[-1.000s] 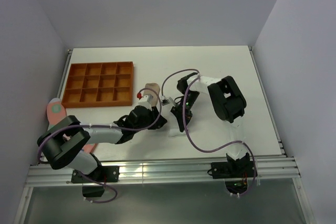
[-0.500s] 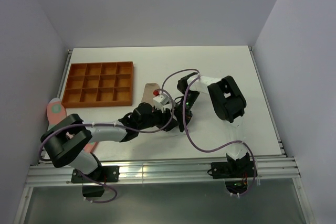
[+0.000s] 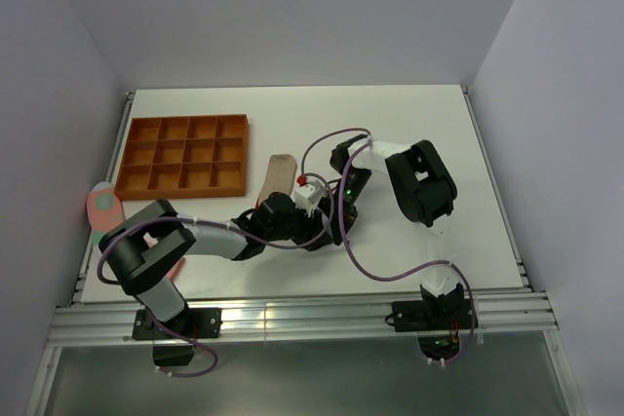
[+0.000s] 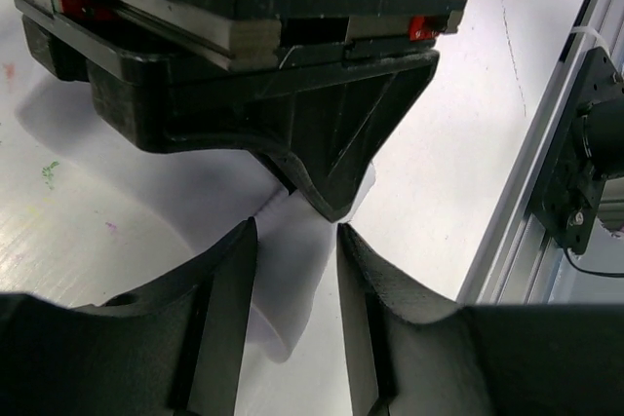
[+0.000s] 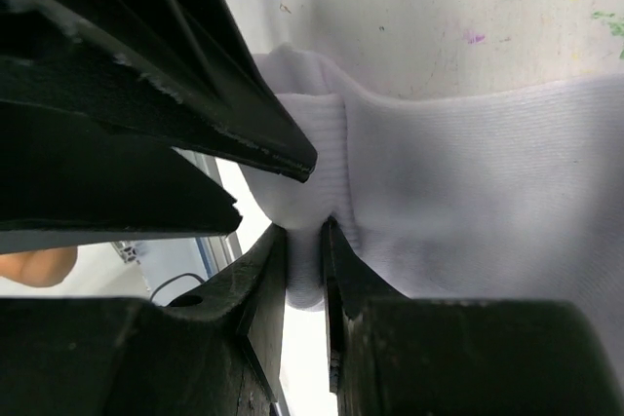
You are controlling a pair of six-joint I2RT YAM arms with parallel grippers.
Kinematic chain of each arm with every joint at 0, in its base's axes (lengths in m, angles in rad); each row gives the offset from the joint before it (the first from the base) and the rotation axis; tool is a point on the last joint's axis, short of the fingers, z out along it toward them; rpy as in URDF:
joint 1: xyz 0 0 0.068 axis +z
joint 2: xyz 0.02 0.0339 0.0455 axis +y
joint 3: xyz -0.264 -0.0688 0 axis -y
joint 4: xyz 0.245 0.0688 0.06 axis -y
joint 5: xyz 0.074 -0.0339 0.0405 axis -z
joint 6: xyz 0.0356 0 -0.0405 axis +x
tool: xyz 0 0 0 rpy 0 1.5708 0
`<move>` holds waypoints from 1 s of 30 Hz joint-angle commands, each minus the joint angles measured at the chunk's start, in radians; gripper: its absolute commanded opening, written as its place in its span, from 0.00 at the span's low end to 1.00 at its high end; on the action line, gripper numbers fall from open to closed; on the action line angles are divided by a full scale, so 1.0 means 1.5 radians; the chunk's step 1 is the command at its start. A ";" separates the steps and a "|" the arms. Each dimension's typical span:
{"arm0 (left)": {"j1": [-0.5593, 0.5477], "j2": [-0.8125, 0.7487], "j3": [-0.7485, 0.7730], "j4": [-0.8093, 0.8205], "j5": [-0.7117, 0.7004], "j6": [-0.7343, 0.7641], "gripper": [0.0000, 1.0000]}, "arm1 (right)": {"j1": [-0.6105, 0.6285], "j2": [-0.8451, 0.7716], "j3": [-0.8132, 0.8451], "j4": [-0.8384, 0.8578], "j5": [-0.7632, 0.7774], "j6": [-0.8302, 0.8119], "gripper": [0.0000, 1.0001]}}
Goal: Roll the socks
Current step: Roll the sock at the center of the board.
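A white sock [image 5: 468, 172] lies on the table under both grippers; its cuff stripes do not show. My right gripper [image 5: 303, 241] is shut on a bunched fold at the sock's edge. My left gripper [image 4: 295, 236] faces it from the left, open, with a white fold [image 4: 283, 309] of the same sock between its fingers and a gap on the right side. In the top view the two grippers [image 3: 327, 229] meet at mid-table and hide that sock. A beige sock [image 3: 280, 170] lies flat just beyond them. A pink sock [image 3: 101, 205] rests at the table's left edge.
An orange compartment tray [image 3: 183, 155] stands at the back left. The aluminium rail [image 3: 292, 314] runs along the near edge, close to the grippers. Purple cables [image 3: 390, 270] loop from the right arm over the table.
My left arm has swung right to meet the right gripper, uncovering the beige sock. The right gripper has kept its place and its grip.
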 commanded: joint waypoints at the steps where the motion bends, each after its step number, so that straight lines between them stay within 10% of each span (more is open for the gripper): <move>1: -0.003 0.012 0.020 0.023 0.028 0.021 0.44 | -0.005 0.034 0.003 0.021 0.064 -0.028 0.11; 9: -0.003 0.050 0.029 0.026 0.030 0.000 0.40 | -0.008 0.030 -0.001 0.032 0.067 -0.016 0.11; 18: -0.044 0.085 0.098 -0.122 -0.092 -0.063 0.00 | -0.009 -0.040 -0.064 0.174 0.112 0.088 0.26; 30: -0.104 0.134 0.212 -0.364 -0.231 -0.164 0.00 | -0.034 -0.173 -0.143 0.313 0.161 0.205 0.56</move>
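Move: Roughly 3 cm to the right of the left hand and 2 cm below it, level fore and aft, is the rolled end of the white sock, already pinched between the right fingertips about 1 cm below that hand's point. The reindeer sock lies some 12 cm left and 9 cm ahead of the left hand; the divided tray is about 34 cm left and 18 cm ahead of it, both roughly 4 cm below. Dipping about 1 cm, the left hand shuts its half-open fingers on the rolled end beside the right fingertips, then slides some 4 cm to the right, turning about 15 degrees, mostly counter-clockwise and left side up. Once the left has closed, the right hand opens to let the roll go, gives way about 3 cm to the right and finally 1 cm forward, twisting clockwise. ##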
